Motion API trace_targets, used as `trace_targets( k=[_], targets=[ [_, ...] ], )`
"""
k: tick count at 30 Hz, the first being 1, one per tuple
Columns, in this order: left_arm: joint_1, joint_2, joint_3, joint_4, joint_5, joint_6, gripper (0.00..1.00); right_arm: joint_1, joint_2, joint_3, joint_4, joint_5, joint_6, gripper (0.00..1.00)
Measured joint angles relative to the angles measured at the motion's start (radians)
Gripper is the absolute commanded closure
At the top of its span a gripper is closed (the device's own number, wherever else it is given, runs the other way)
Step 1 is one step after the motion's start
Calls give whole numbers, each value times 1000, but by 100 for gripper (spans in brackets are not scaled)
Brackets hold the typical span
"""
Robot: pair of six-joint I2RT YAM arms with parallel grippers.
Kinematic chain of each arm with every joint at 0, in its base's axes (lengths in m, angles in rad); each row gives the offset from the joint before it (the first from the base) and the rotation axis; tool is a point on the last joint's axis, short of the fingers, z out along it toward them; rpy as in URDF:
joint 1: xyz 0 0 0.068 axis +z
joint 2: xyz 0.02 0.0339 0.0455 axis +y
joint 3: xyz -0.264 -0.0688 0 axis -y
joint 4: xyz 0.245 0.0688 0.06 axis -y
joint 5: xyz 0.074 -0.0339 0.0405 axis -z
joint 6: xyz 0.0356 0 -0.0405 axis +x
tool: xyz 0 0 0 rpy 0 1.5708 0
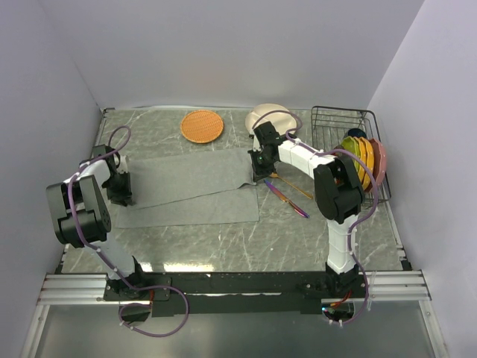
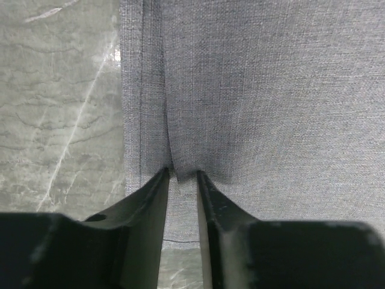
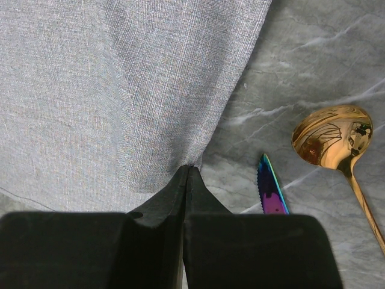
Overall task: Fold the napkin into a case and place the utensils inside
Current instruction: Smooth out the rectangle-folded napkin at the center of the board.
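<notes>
The grey napkin [image 1: 186,186] lies folded lengthwise across the table, its upper layer set back from the lower one. My left gripper [image 1: 123,192] stands at the cloth's left end, jaws a little apart [image 2: 181,174], with the edge of the fold [image 2: 174,158] between their tips. At the cloth's right end, my right gripper [image 1: 261,174] is shut [image 3: 188,168] on the napkin's edge [image 3: 108,90]. The utensils lie just right of it: a purple knife [image 1: 287,198] [image 3: 271,192] and a gold spoon [image 1: 296,187] [image 3: 331,135].
A round orange woven mat [image 1: 202,126] and a white plate [image 1: 270,115] lie at the back. A black wire rack [image 1: 335,119] with several coloured plates [image 1: 365,160] stands at the right edge. Walls close in on both sides.
</notes>
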Motion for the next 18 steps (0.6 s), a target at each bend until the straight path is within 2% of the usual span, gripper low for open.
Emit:
trace_targets(
  k=[8, 18],
  targets=[
    [0, 1, 0, 3, -3, 0, 99, 0, 0, -3, 1, -9, 3, 100],
    [0, 2, 66, -64, 4, 11, 98, 6, -39, -21, -20, -17, 10, 100]
  ],
)
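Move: The upper layer's near left corner lies right between the left hand's open fingertips, about 1 cm below the hand point; the lower layer's near left corner is some 8 cm back and 4 cm left. The right hand already holds the upper layer's near right corner, and the lower layer's near right corner is about 16 cm back and 1 cm right of it. From the right hand, the knife's middle is 13 cm right and 7 back, the spoon's 16 right and 1 back, all some 3 cm lower. Staying in place, the left hand shuts its part-open fingers on the napkin's upper-layer corner, pinching it, then starts up about 1.5 cm and slightly forward with no turn of the wrist. The right hand keeps its pinch on the other corner, easing about 1 cm back towards its own base and then rising about 1 cm. ##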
